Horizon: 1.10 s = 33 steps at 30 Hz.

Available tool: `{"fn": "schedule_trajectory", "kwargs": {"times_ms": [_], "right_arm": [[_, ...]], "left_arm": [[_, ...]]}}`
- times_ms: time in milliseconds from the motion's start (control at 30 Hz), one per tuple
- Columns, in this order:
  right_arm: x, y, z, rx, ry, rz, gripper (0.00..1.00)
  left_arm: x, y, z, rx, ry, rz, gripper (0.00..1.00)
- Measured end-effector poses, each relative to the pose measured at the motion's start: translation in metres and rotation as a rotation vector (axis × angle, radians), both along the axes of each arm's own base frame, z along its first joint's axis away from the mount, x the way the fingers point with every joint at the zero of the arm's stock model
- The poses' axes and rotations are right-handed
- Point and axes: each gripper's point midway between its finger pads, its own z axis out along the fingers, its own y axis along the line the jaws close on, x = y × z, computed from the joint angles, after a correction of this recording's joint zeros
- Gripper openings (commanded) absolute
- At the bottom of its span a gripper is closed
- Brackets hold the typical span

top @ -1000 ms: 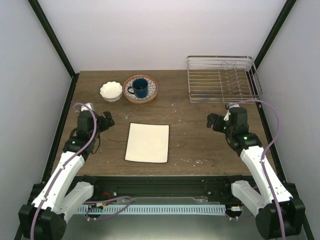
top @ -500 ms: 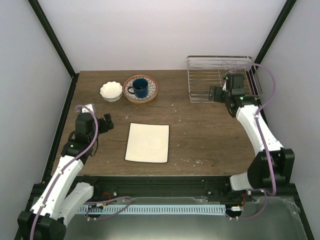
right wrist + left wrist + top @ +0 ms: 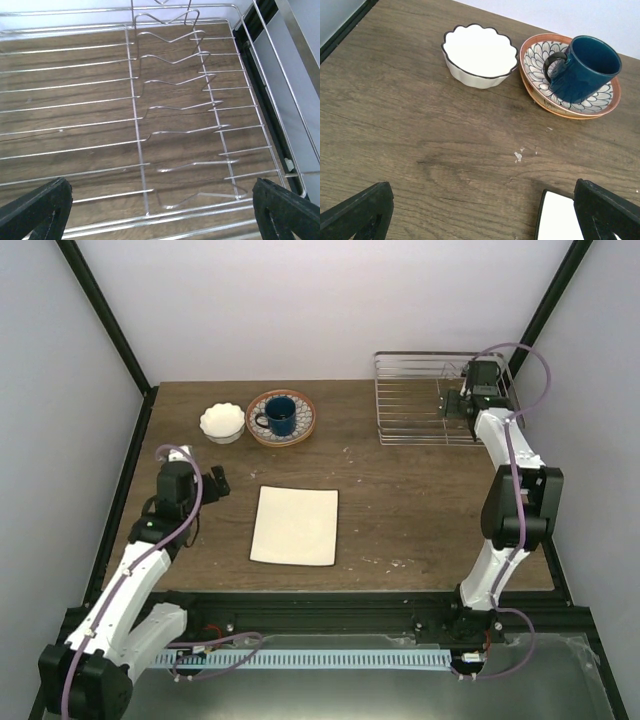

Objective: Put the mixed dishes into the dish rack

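The mixed dishes lie on the wooden table. A small white scalloped bowl (image 3: 222, 422) (image 3: 480, 50) stands at the far left. Beside it a dark blue mug (image 3: 281, 416) (image 3: 587, 67) sits on the orange-rimmed patterned plate (image 3: 305, 422) (image 3: 535, 62). A flat cream rectangular plate (image 3: 295, 525) (image 3: 557, 220) lies mid-table. The silver wire dish rack (image 3: 410, 400) (image 3: 141, 145) holds nothing at the far right. My left gripper (image 3: 213, 483) (image 3: 485, 215) is open above bare wood, left of the cream plate. My right gripper (image 3: 449, 404) (image 3: 160, 210) hangs open over the rack's right half.
Black frame posts (image 3: 100, 315) and white walls close in the table on the left, right and back. Small white crumbs (image 3: 518, 156) dot the wood between the bowl and the cream plate. The rack's raised rim (image 3: 270, 65) stands close to the table's right edge.
My right arm has swung from the table's right middle out to the far right, over the dish rack. The left arm has barely shifted. Both grippers have stayed open.
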Motion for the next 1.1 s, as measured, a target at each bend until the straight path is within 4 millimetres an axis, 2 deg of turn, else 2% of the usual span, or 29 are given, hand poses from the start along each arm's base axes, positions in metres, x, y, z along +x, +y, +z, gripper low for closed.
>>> {"fn": "schedule_trajectory", "kwargs": {"times_ms": [67, 167, 400, 567, 767, 1100], "right_arm": [[0.009, -0.006, -0.011, -0.028, 0.016, 0.007, 1.00], [0.028, -0.015, -0.019, -0.068, 0.018, 0.014, 1.00], [0.065, -0.035, -0.013, -0.153, -0.016, 0.013, 1.00], [0.073, -0.048, -0.029, -0.165, 0.011, 0.011, 1.00], [0.071, -0.064, -0.071, -0.131, 0.090, 0.023, 1.00], [0.073, -0.061, -0.075, -0.070, 0.079, 0.076, 1.00]], "left_arm": [[0.003, -0.001, -0.004, 0.000, 0.006, -0.002, 1.00], [0.009, -0.003, -0.011, -0.001, 0.019, -0.006, 1.00], [0.024, -0.008, -0.037, 0.007, 0.085, -0.014, 1.00], [0.030, -0.010, -0.049, 0.010, 0.114, -0.016, 1.00], [0.034, -0.012, -0.049, 0.005, 0.106, -0.019, 1.00], [0.036, -0.012, -0.055, 0.008, 0.119, -0.019, 1.00]]}}
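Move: The rack's rows of wire tines lie about 12 cm ahead of the right hand, 9 cm to its right and 13 cm below; its right side rail stands some 14 cm farther right than the tines. From the left hand, the blue mug is about 28 cm ahead, 16 cm right and 11 cm lower, on patterned plates at the same spot, 15 cm down. The white bowl is 28 cm ahead, 5 cm left; the mat 4 cm back, 19 cm right. Towards the rack's tines the open right hand first reaches forward about 7 cm, then sinks and shifts right, ending some 7 cm lower, 6 cm farther right and almost still. Towards the mug and bowl, the left hand, open too, dips about 5 cm and eases forward 3 or 4 cm, tipping slightly down, most of it early on. ##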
